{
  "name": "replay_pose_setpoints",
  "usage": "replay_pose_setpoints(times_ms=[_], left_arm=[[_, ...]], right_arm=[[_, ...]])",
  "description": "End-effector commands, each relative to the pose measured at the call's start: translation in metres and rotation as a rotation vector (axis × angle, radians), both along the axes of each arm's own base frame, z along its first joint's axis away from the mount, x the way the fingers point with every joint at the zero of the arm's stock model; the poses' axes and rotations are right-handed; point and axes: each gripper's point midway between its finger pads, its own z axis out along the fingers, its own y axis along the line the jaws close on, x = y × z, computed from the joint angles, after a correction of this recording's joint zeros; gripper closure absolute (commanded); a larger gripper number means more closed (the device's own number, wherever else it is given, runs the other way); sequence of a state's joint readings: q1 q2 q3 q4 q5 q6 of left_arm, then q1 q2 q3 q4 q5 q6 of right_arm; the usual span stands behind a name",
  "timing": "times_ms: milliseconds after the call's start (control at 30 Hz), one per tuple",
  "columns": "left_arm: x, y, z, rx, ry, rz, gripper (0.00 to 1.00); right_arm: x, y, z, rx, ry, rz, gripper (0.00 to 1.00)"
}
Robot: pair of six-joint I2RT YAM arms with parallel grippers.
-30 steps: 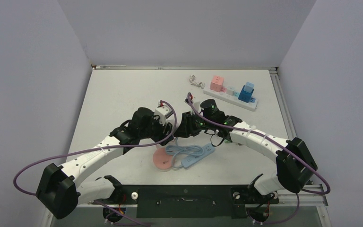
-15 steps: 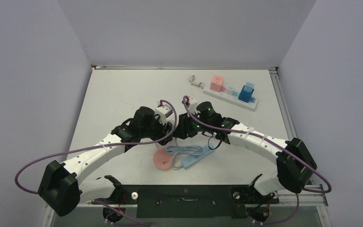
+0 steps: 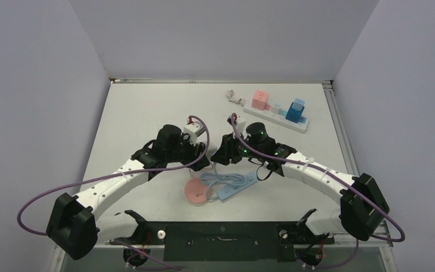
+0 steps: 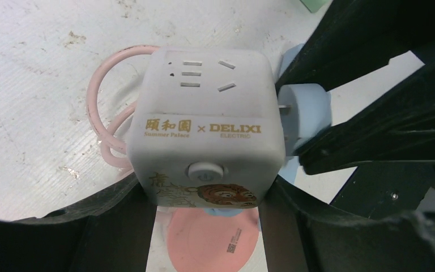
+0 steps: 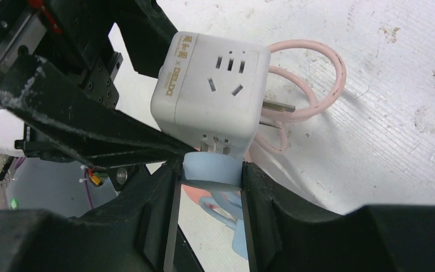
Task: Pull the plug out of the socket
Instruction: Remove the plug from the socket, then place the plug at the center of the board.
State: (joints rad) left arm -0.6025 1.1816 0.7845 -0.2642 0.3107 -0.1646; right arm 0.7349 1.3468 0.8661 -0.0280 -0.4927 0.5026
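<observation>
A white cube socket (image 4: 204, 122) with gold lettering is off the table, and my left gripper (image 4: 204, 195) is shut on its lower sides. A light blue round plug (image 5: 212, 170) sits against one face of the socket (image 5: 209, 90), with my right gripper (image 5: 210, 175) shut on it. Bare metal prongs (image 5: 215, 146) show in a narrow gap between plug and socket. From the left wrist the plug (image 4: 306, 116) is on the cube's right side. In the top view both grippers (image 3: 203, 157) (image 3: 220, 156) meet at mid-table and hide the cube.
A pink cord (image 4: 105, 96) loops behind the cube. A pink disc (image 3: 195, 191) and a blue cable coil with a blue strip (image 3: 235, 186) lie below the grippers. A white power strip (image 3: 260, 114) carrying pink (image 3: 259, 100) and blue (image 3: 296, 110) adapters sits at the back right.
Both grippers have shifted a little toward the back of the table, still gripping. The right arm has swung to the right.
</observation>
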Motion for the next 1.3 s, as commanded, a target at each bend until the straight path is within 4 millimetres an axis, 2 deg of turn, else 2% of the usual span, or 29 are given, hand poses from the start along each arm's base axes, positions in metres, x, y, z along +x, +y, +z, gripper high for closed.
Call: replay_pose_setpoints(times_ms=[0,267,367,467,533,600,700,767,833,1000,1067,1167,1267], left_arm=[[0.028,0.01,0.026,-0.056,-0.094,0.089,1.0],[0.034,0.018,0.018,-0.009,-0.079,0.137,1.0],[0.037,0.022,0.02,-0.016,-0.077,0.167,1.0],[0.041,0.026,0.023,-0.062,-0.058,0.188,1.0],[0.044,0.029,0.025,-0.096,-0.039,0.202,1.0],[0.045,0.028,0.027,-0.142,-0.016,0.201,1.0],[0.044,0.022,0.03,-0.208,0.025,0.188,1.0],[0.043,0.017,0.033,-0.262,0.056,0.172,1.0],[0.042,0.013,0.035,-0.315,0.089,0.154,1.0],[0.041,0.005,0.046,-0.467,0.159,0.119,1.0],[0.042,0.006,0.048,-0.509,0.187,0.119,1.0],[0.044,0.007,0.051,-0.549,0.2,0.13,1.0],[0.045,0.009,0.049,-0.542,0.203,0.15,1.0]], right_arm=[[0.009,-0.021,0.009,0.038,-0.005,-0.044,0.95],[0.01,-0.015,0.021,0.055,-0.025,-0.044,0.95],[0.018,-0.024,0.013,0.003,-0.027,-0.106,0.95],[0.035,-0.049,-0.009,-0.096,0.001,-0.229,0.95],[0.046,-0.073,-0.023,-0.149,0.023,-0.314,0.95],[0.059,-0.104,-0.036,-0.193,0.04,-0.416,0.94],[0.069,-0.147,-0.058,-0.309,0.054,-0.538,0.91],[0.072,-0.167,-0.072,-0.364,0.07,-0.59,0.85],[0.073,-0.179,-0.082,-0.387,0.081,-0.62,0.8],[0.075,-0.189,-0.097,-0.406,0.088,-0.659,0.49],[0.077,-0.192,-0.097,-0.41,0.075,-0.673,0.36],[0.08,-0.193,-0.089,-0.403,0.044,-0.676,0.29],[0.082,-0.184,-0.071,-0.356,-0.02,-0.639,0.22]])
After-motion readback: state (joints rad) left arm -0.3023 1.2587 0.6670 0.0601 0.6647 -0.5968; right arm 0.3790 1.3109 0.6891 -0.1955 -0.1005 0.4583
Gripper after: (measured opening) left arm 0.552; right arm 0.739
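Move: My left hand holds the white socket and my right the blue plug, already partly out, its prongs bare. The socket's middle is about 4 cm left of my right hand, 3 ahead and 2 lower; the plug is some 4 cm right of my left hand and 3 back. Open table waits 8 cm ahead of my right hand, 16 right, 17 below; on it the green plug is 2 ahead, 20 right, the power strip 5 back, 7 right, the pink disc 7 back, 6 left. I ease the plug and socket apart, right hand to the right and left hand forward-left, then sweep the plug away, about 18 cm right, 10 down and 8 forward, turning some 40 degrees, mostly clockwise, and open those fingers over the table. My left hand keeps the socket, ending about 4 cm farther forward, its leftward shift partly undone, rolled and tipped some 30 degrees. ##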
